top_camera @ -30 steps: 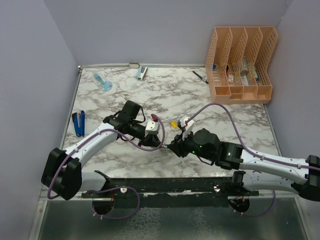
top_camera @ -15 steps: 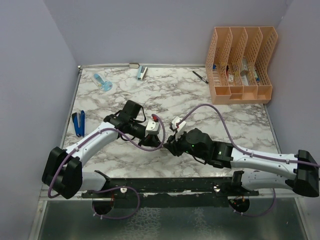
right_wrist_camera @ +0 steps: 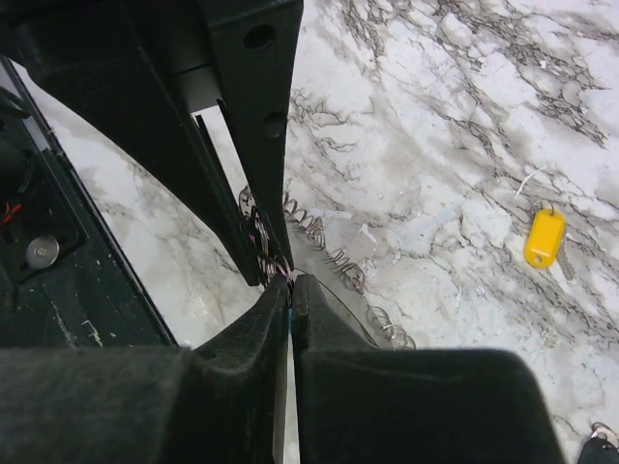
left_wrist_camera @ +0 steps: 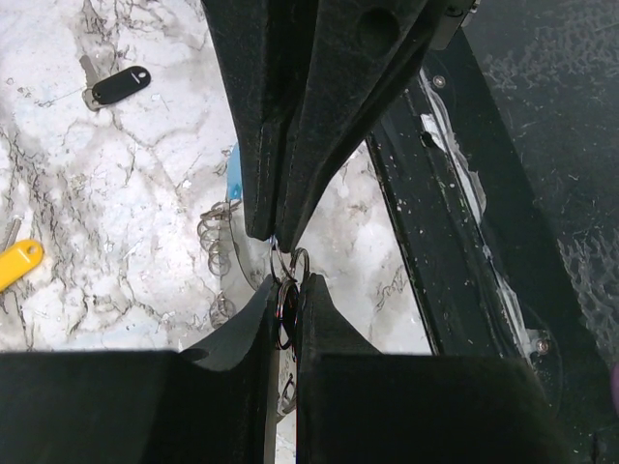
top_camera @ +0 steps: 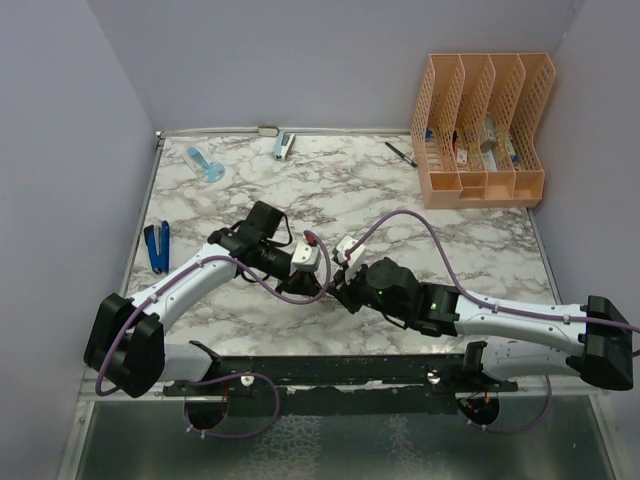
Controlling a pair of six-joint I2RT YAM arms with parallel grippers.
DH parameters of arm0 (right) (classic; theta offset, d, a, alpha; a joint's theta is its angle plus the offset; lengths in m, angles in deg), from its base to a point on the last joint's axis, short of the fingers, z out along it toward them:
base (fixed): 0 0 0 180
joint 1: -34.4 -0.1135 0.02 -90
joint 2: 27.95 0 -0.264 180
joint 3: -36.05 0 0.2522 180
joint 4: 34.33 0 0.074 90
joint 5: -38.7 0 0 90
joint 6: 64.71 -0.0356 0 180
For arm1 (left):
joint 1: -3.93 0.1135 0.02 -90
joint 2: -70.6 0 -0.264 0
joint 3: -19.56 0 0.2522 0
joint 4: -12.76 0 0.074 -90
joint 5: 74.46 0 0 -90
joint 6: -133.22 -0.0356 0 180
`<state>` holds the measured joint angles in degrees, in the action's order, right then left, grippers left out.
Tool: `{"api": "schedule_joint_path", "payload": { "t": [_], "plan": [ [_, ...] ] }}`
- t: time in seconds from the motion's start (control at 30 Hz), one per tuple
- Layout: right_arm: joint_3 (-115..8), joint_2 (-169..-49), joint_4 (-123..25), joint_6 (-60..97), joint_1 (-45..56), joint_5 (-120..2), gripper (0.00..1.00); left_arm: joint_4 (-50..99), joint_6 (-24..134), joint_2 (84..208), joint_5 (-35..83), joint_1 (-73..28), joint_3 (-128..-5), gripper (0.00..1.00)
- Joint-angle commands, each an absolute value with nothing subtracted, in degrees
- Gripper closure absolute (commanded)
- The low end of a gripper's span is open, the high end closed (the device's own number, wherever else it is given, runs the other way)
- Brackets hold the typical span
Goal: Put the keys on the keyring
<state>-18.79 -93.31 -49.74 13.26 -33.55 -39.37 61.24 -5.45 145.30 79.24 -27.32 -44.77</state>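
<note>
In the left wrist view my left gripper (left_wrist_camera: 287,286) is shut on a small metal ring of the keyring (left_wrist_camera: 217,244). The keyring's wire coil and light-blue section hang above the marble just behind it. My right gripper (right_wrist_camera: 290,281) comes in from the opposite side. Its fingertips are pressed together on the same ring, tip to tip with the left fingers. The keyring's coil (right_wrist_camera: 334,253) trails away beside them. The yellow key (right_wrist_camera: 545,237) and the black key (left_wrist_camera: 120,85) lie loose on the table, apart from both grippers. From above, the two grippers meet near the table's front middle (top_camera: 330,285).
An orange file organizer (top_camera: 482,130) stands at the back right with a black pen (top_camera: 401,153) beside it. A blue-handled tool (top_camera: 156,247) lies at the left edge. Two small blue items (top_camera: 284,146) (top_camera: 205,163) lie at the back. A black rail (top_camera: 340,372) runs along the front.
My right gripper moved left to meet the left gripper and closed its jaws. In the top view its wrist now covers the yellow key. The left arm stayed still.
</note>
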Motion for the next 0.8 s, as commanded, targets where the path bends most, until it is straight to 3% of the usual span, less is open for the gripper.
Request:
{"api": "schedule_joint_path", "payload": {
  "t": [0.0, 0.1, 0.17, 0.33, 0.57, 0.77],
  "plan": [
    [-19.7, -92.8, -47.3, 13.8, -33.7, -38.7, 0.99, 62.9, -6.9, 144.4, 78.9, -27.7, -45.8, 1.00],
    [-19.6, -92.5, -47.9, 13.4, -33.7, -38.7, 0.99, 63.1, -6.7, 144.5, 77.1, -27.7, -46.6, 0.99],
    [-19.1, -91.9, -48.1, 12.9, -33.7, -38.6, 0.99, 63.6, -6.3, 144.4, 74.9, -27.7, -48.0, 0.83],
    [-17.3, -89.9, -49.0, 11.9, -33.7, -36.2, 0.99, 69.1, -8.6, 144.0, 70.0, -27.7, -53.6, 0.63],
    [-17.3, -88.6, -50.6, 11.6, -33.7, -33.4, 0.99, 76.2, -11.3, 143.7, 67.9, -27.6, -58.8, 0.56],
    [-18.5, -90.2, -50.8, 11.6, -33.7, -34.6, 0.99, 73.7, -9.3, 144.0, 72.4, -27.6, -57.9, 0.53]
  ]
}}
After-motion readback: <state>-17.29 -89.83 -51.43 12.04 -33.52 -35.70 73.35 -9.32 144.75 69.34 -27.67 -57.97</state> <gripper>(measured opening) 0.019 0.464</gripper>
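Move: Between the two sets of fingertips hangs the keyring, its rings gripped from both sides: about 1 cm to the left hand's right and 1 cm to the right hand's left, its middle some 2 cm lower. The yellow key tag lies on the table about 10 cm ahead and 5 cm right of the left hand, the black one roughly 3 cm ahead and 16 cm right of it, both some 13 cm below. Letting go of the rings, the left hand spreads its fingers to nearly half open and draws off upward about 4 cm and forward about 3 cm, rolling some 10 degrees. The right fingers stay shut on the rings and carry the keyring less than 2 cm to the right, away from the left hand. ##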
